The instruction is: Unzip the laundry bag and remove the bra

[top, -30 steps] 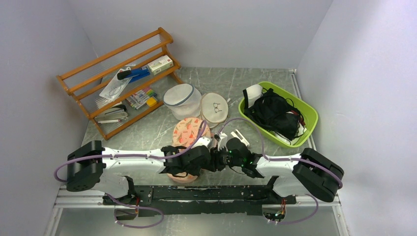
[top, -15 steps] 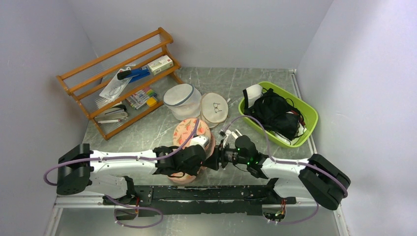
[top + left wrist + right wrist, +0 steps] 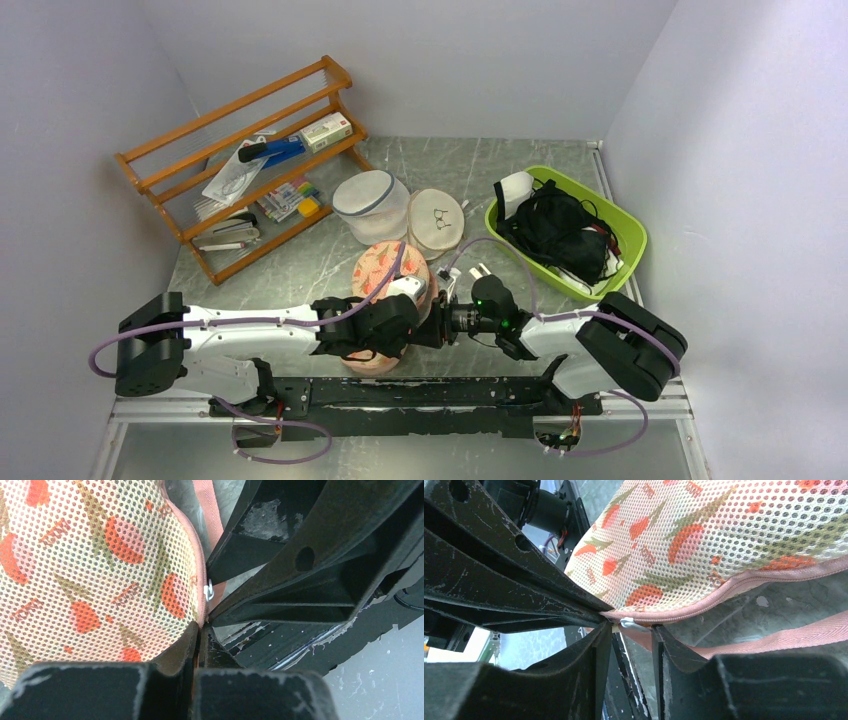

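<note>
The laundry bag (image 3: 382, 265), floral peach-pink mesh, lies flat in the near middle, half hidden under my left arm. In the left wrist view my left gripper (image 3: 199, 627) is shut on the bag's zipped pink edge (image 3: 197, 570), just below the white zip pull (image 3: 209, 591). My right gripper (image 3: 631, 628) is open, its fingertips either side of the zip pull (image 3: 630, 624) at the bag's seam (image 3: 724, 592). In the top view the two grippers, left (image 3: 425, 312) and right (image 3: 442, 318), meet at the bag's right edge. The zip looks closed. The bra is hidden.
A wooden rack (image 3: 240, 165) with small items stands at the back left. A round white mesh bag (image 3: 370, 205) and a beige disc (image 3: 436, 222) sit behind the floral bag. A green basket (image 3: 625, 235) with black clothing is at the right. A pink strap (image 3: 784, 637) lies beside the bag.
My left arm's elbow moved outward a little, then held still. My right arm's elbow swung inward and its gripper closed in on the bag's right edge.
</note>
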You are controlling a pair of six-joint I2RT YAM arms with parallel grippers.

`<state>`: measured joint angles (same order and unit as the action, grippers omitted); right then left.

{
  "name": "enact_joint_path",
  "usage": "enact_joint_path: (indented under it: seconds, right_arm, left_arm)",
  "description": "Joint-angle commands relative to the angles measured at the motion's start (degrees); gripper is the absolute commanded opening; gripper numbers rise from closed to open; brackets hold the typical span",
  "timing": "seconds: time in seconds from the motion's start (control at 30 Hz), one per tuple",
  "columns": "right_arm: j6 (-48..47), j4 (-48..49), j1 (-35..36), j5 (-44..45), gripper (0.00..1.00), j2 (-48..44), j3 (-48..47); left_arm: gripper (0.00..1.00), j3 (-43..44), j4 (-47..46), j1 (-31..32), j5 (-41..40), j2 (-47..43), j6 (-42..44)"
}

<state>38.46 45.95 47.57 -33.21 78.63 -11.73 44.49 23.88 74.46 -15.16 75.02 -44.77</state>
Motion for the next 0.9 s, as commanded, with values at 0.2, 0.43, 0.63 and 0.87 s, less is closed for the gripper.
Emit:
enact_joint_path:
  seconds: [0.2, 0.43, 0.63, 0.87]
  right_arm:
    - [-0.9, 0.42, -0.11, 0.71, 0.23, -0.44, -1.78]
    - [-1.33, -2.0, -0.06, 2.48, 0.07, -2.08, -1.82]
    - [-3.31, -7.44, -0.1, 4.74, 0.0, -4.44, -2.06]
    - [-7.52, -16.23, -0.15, 9.09, 0.0, -7.62, -3.91]
  left_arm:
    - [0.07, 0.69, -1.45, 0.25, 1.33, -0.47, 0.48]
    - [0.07, 0.35, -0.85, 0.25, 1.1, -1.3, -0.03]
    - [0.07, 0.17, 0.31, 0.25, 0.29, -2.14, -0.44]
    - [0.07, -0.46, 1.55, 0.25, 0.17, -3.2, -0.75]
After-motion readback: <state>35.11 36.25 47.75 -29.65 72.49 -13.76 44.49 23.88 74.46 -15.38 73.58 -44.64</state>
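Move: Between the right hand's open fingers sits the laundry bag's white zipper pull, about 1 cm left of the finger point and level with it. The bag's body spreads from there, its middle about 8 cm left, 2 cm back and 2 cm lower. The round glasses pouch lies some 20 cm ahead and 2 cm right, 4 cm lower. From the left hand, shut on the zip's near end, the pull is about 2 cm ahead and 1 cm right. Hold the right gripper almost in place, its fingers pointing left, and shut them fully to pinch the zipper pull by its tip. As they meet, ease the pull forward and up along the zip, about 1 cm. Keep the left fingers clamped on the zip's near end beside it, letting them rise less than a centimetre at the end. ##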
